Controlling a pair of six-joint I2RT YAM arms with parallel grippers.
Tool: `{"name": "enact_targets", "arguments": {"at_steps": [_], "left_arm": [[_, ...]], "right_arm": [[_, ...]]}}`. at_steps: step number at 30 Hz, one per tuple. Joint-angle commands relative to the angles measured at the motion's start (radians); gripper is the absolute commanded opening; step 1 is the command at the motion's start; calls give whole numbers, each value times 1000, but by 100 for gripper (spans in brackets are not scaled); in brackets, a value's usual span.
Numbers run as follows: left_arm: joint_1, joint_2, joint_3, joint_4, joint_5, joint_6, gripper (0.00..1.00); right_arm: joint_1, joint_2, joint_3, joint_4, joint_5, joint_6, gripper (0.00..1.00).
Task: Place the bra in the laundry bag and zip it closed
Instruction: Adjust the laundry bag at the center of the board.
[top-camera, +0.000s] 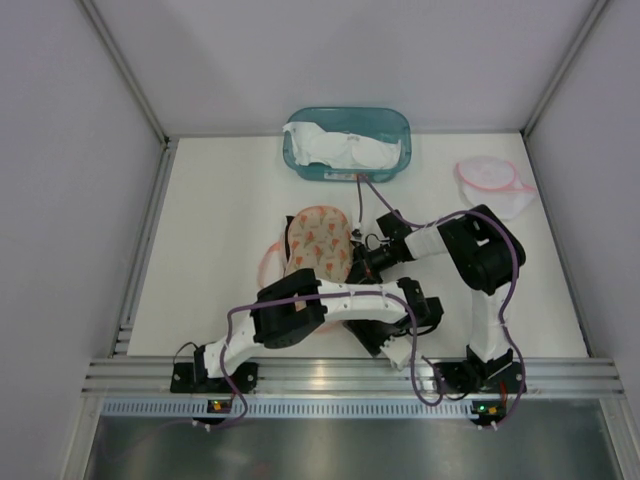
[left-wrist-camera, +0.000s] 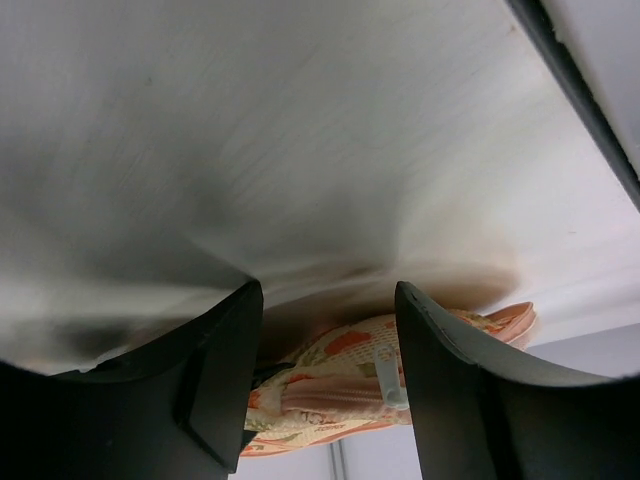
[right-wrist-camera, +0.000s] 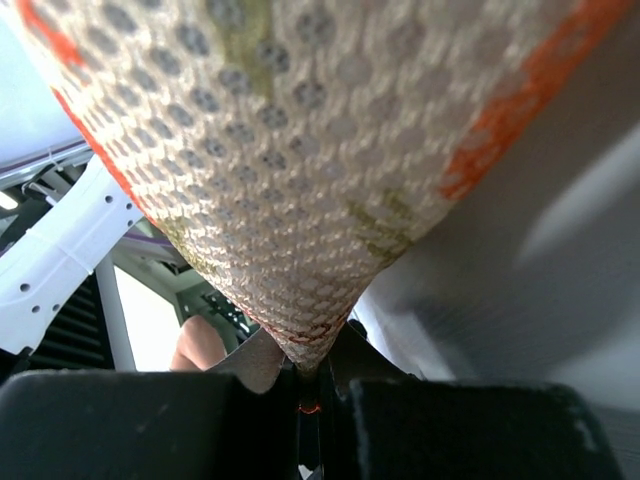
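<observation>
The laundry bag (top-camera: 318, 240), cream mesh with an orange and green print, is lifted off the white table (top-camera: 220, 220) near its middle. My right gripper (top-camera: 357, 262) is shut on the bag's right edge; in the right wrist view the mesh (right-wrist-camera: 300, 150) narrows into the closed right gripper (right-wrist-camera: 305, 375). My left gripper (top-camera: 365, 332) is open just in front of the bag. Between and beyond its fingers (left-wrist-camera: 440, 360) I see the bag's pink zipper (left-wrist-camera: 330, 395) and pale pull tab (left-wrist-camera: 390, 378), untouched. A dark strip (top-camera: 290, 242) shows at the bag's left edge; I cannot tell if it is the bra.
A teal bin (top-camera: 392, 120) with white garments stands at the back centre. A white mesh bag with pink trim (top-camera: 495, 185) lies at the back right. Grey walls enclose the table on three sides, and a metal rail (top-camera: 330, 378) runs along the near edge.
</observation>
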Motion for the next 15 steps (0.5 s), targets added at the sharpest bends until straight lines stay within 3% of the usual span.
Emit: {"name": "enact_targets", "arguments": {"at_steps": [1, 6, 9, 15], "left_arm": [[5, 6, 28, -107, -32, 6, 61], [5, -3, 20, -131, -29, 10, 59], [5, -13, 12, -130, -14, 7, 50], [1, -28, -1, -160, 17, 7, 21]], "right_arm": [[1, 9, 24, -48, 22, -19, 0], [0, 12, 30, -65, 25, -34, 0], [1, 17, 38, -74, 27, -42, 0], [-2, 15, 45, -85, 25, -51, 0]]}}
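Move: Just under the left hand's open fingertips, straight below by about 1 cm, lies the near right corner of the laundry bag. The bag's middle is some 10 cm farther out and 8 cm to the left of that hand; the black bra, showing at the bag's far side, is about 13 cm ahead and 15 cm left. From the right hand, which already pinches the bag's right edge, the corner lies roughly 7 cm back, 1 cm left and 3 cm lower. Closing the left fingers around the near right corner of the laundry bag, from well open to a narrow gap, while that hand stays low over the board, pointing down, and barely creeps, by about half a centimetre, forward. The right hand keeps its shut pinch on the bag's right edge and holds still. ##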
